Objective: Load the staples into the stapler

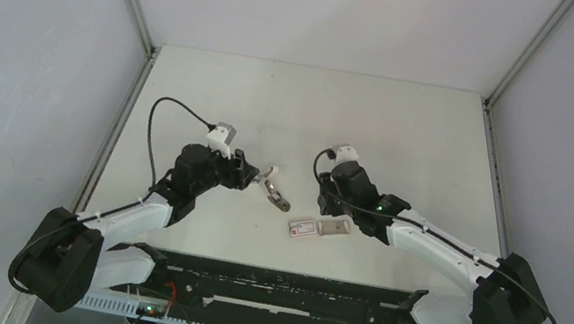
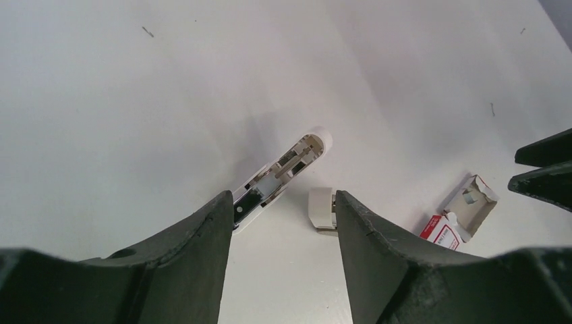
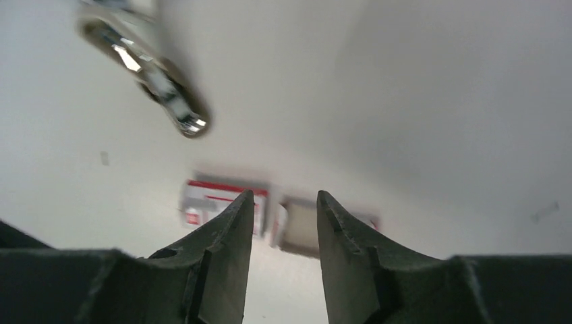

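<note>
The stapler (image 1: 276, 189) lies swung open on the table between the two arms. In the left wrist view its white body with the dark metal channel (image 2: 280, 175) runs up and to the right, and its other white half (image 2: 322, 209) lies beside it. My left gripper (image 2: 283, 202) is open just short of the stapler, the left fingertip at its near end, with nothing between the fingers. My right gripper (image 3: 284, 199) is open and empty above the staple box (image 3: 222, 202). The stapler (image 3: 158, 77) is a blur at the upper left there. I cannot make out the staples.
The pinkish-red-and-white staple box (image 1: 315, 228) lies near the front of the table, its tan tray (image 2: 475, 202) pulled out of the sleeve. The right gripper's dark fingers (image 2: 546, 169) enter the left wrist view at the right edge. Grey walls enclose the table.
</note>
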Controlling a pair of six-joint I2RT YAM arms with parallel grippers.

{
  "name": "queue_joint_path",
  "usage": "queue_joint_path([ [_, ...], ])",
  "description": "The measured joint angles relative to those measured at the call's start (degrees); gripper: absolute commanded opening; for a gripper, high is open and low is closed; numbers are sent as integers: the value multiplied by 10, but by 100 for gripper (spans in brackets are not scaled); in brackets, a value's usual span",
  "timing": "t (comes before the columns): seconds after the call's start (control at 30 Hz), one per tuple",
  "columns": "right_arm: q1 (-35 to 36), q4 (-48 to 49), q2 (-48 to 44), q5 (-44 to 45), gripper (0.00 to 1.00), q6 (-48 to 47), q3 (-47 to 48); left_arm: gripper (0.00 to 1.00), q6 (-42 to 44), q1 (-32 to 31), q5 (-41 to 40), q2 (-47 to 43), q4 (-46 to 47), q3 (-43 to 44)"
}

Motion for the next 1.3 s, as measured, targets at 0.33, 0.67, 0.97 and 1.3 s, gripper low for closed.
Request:
queue_joint_path([
  [0.33, -13, -85, 8, 76, 32, 153, -61, 64, -16, 0, -19, -35, 3, -18],
  [0.67, -7, -82, 66, 108, 27, 214, -61, 65, -27, 0, -21, -45, 3, -18],
  [0.97, -7, -63, 95, 116, 23, 227, -61, 65, -30, 0, -21, -45, 3, -18],
  [1.3, -7, -52, 107, 122, 17, 226, -56, 65, -30, 0, -21, -45, 3, -18],
])
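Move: The staple strip left in the open tray lies about 6 cm to the right of the right hand, 2 cm back and some 10 cm below. At the same depth, the red-and-white staple box sits about 3 cm back and level sideways, and the open stapler about 3 cm ahead and 7 cm left. From the left hand the strip is roughly 15 cm right, 7 cm back and 10 cm below. Down about 10 cm and to the right about 6 cm, drawing back a little, the right hand swings away from the stapler into the open tray. It turns some 25 degrees clockwise and tips steeper, then eases down and slightly forward while the fingers narrow from part-open to a small gap either side of the staple strip; a firm hold can't be seen yet. ##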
